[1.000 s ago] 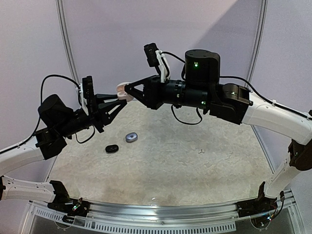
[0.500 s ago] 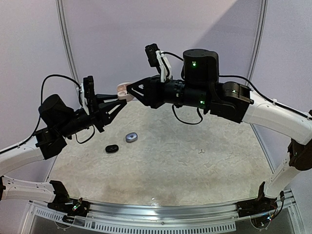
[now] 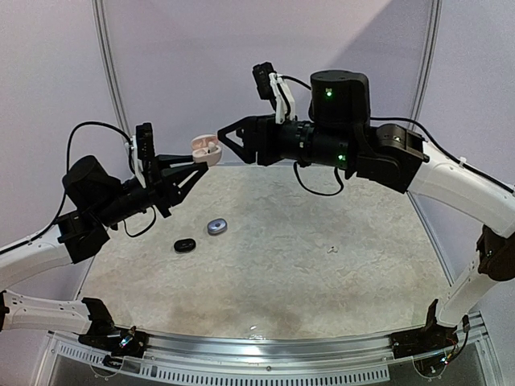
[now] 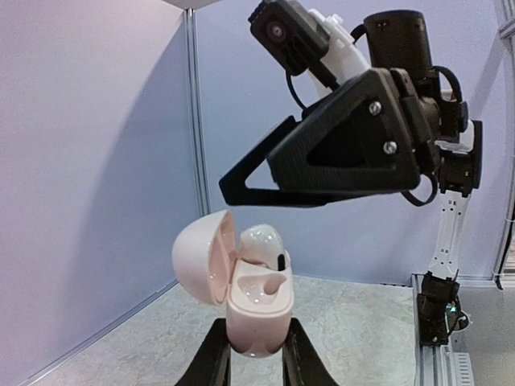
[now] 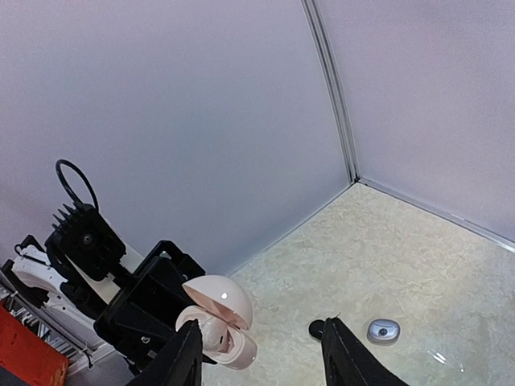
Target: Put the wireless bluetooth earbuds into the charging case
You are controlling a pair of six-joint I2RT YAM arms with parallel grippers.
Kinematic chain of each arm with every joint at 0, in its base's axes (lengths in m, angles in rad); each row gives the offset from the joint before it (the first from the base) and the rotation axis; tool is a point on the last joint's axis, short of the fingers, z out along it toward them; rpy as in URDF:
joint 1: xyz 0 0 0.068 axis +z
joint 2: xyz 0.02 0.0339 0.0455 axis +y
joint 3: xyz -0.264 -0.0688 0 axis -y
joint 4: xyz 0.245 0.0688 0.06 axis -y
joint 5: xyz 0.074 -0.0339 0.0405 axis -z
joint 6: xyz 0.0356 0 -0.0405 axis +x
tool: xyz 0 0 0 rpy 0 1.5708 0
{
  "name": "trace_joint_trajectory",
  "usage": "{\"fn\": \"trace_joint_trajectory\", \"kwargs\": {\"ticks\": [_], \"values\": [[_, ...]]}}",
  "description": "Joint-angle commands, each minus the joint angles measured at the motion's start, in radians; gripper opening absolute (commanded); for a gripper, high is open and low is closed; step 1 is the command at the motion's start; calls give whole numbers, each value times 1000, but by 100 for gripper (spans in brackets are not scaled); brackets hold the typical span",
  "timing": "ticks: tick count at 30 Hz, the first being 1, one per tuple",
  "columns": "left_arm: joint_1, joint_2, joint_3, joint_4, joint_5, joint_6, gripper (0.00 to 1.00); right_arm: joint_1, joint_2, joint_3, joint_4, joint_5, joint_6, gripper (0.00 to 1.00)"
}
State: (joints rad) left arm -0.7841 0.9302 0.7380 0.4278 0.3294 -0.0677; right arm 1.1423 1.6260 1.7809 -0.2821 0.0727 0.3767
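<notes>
My left gripper (image 4: 256, 355) is shut on the lower body of a pale pink charging case (image 4: 257, 310), held up in the air with its lid (image 4: 201, 256) swung open to the left. One glossy white earbud (image 4: 262, 244) sits in the far socket; the near socket is bare. In the top view the charging case (image 3: 207, 149) hangs above the table's back left. My right gripper (image 3: 226, 141) is open and empty, a short way right of the case. In the right wrist view its fingers (image 5: 187, 360) frame the case (image 5: 221, 342) without touching it.
A black pebble-shaped case (image 3: 185, 244) and a silvery grey one (image 3: 216, 227) lie closed on the speckled table (image 3: 322, 289) below my left arm. A tiny white piece (image 3: 331, 249) lies alone at the right of centre. Purple walls stand close behind.
My right gripper has opened and drawn back up and to the right, away from the case. The white earbud stays in the case. The left arm has held still.
</notes>
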Motion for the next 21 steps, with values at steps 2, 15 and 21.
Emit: {"fn": "trace_joint_trajectory", "kwargs": {"ticks": [2,15,21], "values": [[5,-8,9,-12,-3,-8,0,-5,-21,52,-31,-21,-11,44],[5,-5,17,-61,-27,39,0,0,98,125,-84,-161,-4,12],[6,-7,16,-57,-29,43,0,-1,127,127,-123,-144,-5,9]]}}
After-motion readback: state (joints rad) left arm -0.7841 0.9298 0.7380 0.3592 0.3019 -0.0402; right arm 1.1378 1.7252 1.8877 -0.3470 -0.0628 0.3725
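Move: The right hand has just let go of the white earbud, which stands in the open pink charging case some 3 cm to this hand's left, 2 cm back and 2 cm below. The case's lid stands about 2 cm farther out than the earbud, and an empty well lies roughly 2 cm to the earbud's left. The left hand holds the case; from that hand the earbud is about 2 cm to the right, 1 cm ahead and 2 cm up. Up first, by almost 3 cm, the right hand clears the earbud while its fingers close nearly shut; then it swings about 3 cm left and sinks some 4 cm, the closed tips coming onto the earbud's top, the hand turning slightly counter-clockwise. The left hand keeps its grip on the case and lowers it about 1.5 cm. ##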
